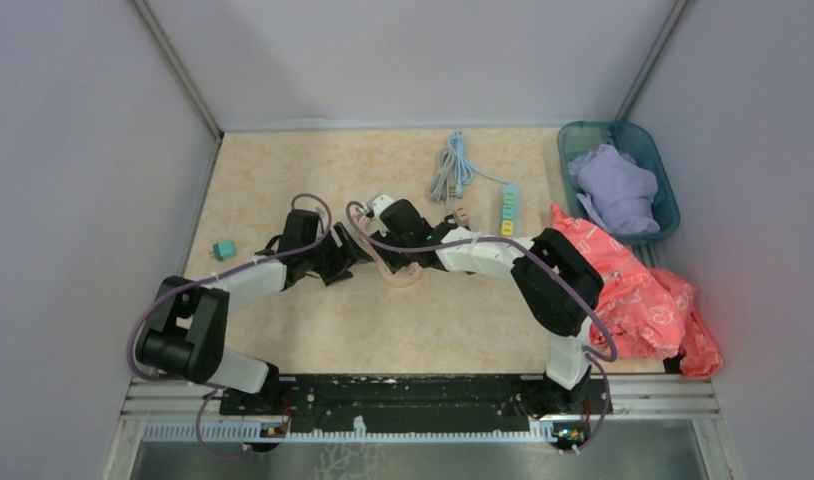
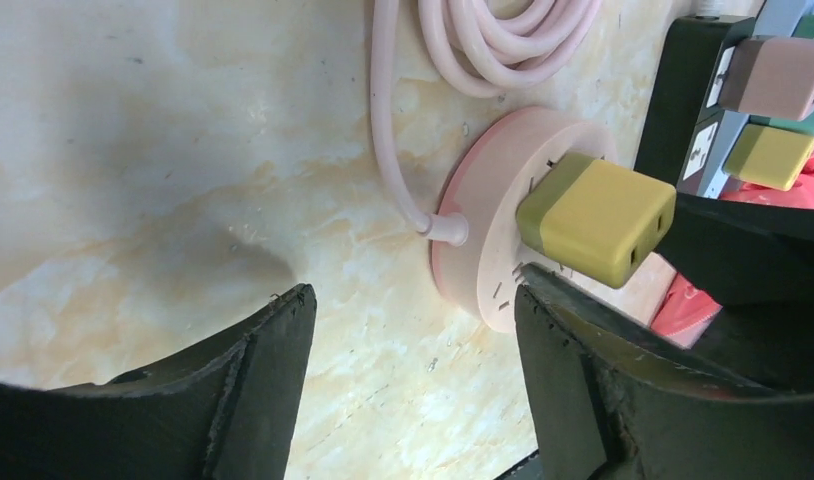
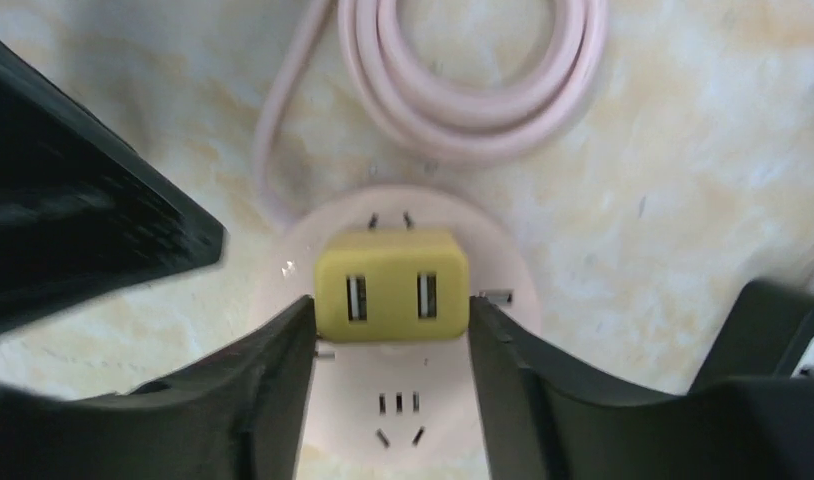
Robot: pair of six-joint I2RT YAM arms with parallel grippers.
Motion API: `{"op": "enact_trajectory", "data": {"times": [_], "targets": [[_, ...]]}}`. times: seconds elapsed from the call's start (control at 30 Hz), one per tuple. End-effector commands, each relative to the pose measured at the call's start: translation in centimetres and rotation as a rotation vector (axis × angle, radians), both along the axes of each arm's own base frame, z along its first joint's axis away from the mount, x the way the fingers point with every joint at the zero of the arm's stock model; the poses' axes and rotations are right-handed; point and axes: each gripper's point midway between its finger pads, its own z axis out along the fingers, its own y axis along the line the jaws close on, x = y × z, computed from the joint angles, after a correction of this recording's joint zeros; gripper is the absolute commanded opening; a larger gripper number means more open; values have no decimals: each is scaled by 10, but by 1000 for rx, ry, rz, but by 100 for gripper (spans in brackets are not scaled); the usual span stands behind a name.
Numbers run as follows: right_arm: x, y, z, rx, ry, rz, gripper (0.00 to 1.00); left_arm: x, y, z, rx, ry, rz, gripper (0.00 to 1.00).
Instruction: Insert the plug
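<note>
A yellow plug point(image 3: 391, 298) with two power-outlet slots stands seated in the round pink socket point(image 3: 403, 420), whose pink cable point(image 3: 473, 95) lies coiled behind it. My right gripper point(image 3: 391, 305) comes down over it, its fingers pressed against the plug's two sides. From the left wrist view the plug point(image 2: 598, 218) sticks out of the socket's face point(image 2: 488, 215). My left gripper point(image 2: 413, 300) is open beside the socket, with only bare tabletop between its fingers. From above, both grippers meet at the socket point(image 1: 403, 277), the left gripper point(image 1: 345, 256) just to its left.
A blue power strip point(image 1: 509, 205) carrying coloured plugs lies behind the socket, with a coiled blue-grey cable point(image 1: 453, 168) beside it. A teal basket point(image 1: 661, 205) holding purple cloth sits at the back right, above a red cloth point(image 1: 643, 295). A small teal plug point(image 1: 223, 248) rests at the left.
</note>
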Motion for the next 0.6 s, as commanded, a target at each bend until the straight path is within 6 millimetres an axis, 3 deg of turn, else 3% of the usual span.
{"op": "enact_trajectory", "data": {"times": [0.0,0.1,0.27,0.3,0.43,0.57], "targets": [[-29,-23,-11,-93,96,1,61,2,22,12,94,-42,40,80],[-27,-20,9,-47,59,6,73,3,36,20,133,-50,67,83],[-30,-22,39,39,-9,6,82,11,61,37,193,-76,127,88],[-31,-24,56,77,-40,6,83,12,67,40,206,-78,140,89],[-36,-33,70,122,-91,10,85,18,92,57,266,-95,211,94],[-40,-45,82,179,-167,-6,90,21,131,73,381,-98,304,100]]}}
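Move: The yellow plug on the round pink socket is between the right fingertips, its middle about 1 cm below the hand point. From this hand the socket's centre lies some 2 cm back, 2 cm right and 4 cm down; the coiled pink cable about 6 cm ahead and 1 cm left; the black strip 2 cm ahead and 13 cm right. From the left hand the plug is 2 cm ahead, 5 cm right and 1 cm higher. The yellow plug comes free of the right fingers as they open wide. That hand first dips about a centimetre while backing off to the right, then rises away from the socket, ending some 5 cm higher and 6 cm off, diagonally back-right. The left hand, empty and already open, spreads further and swings about 9 cm left and 5 cm up, away from the socket, turning a little counter-clockwise. ##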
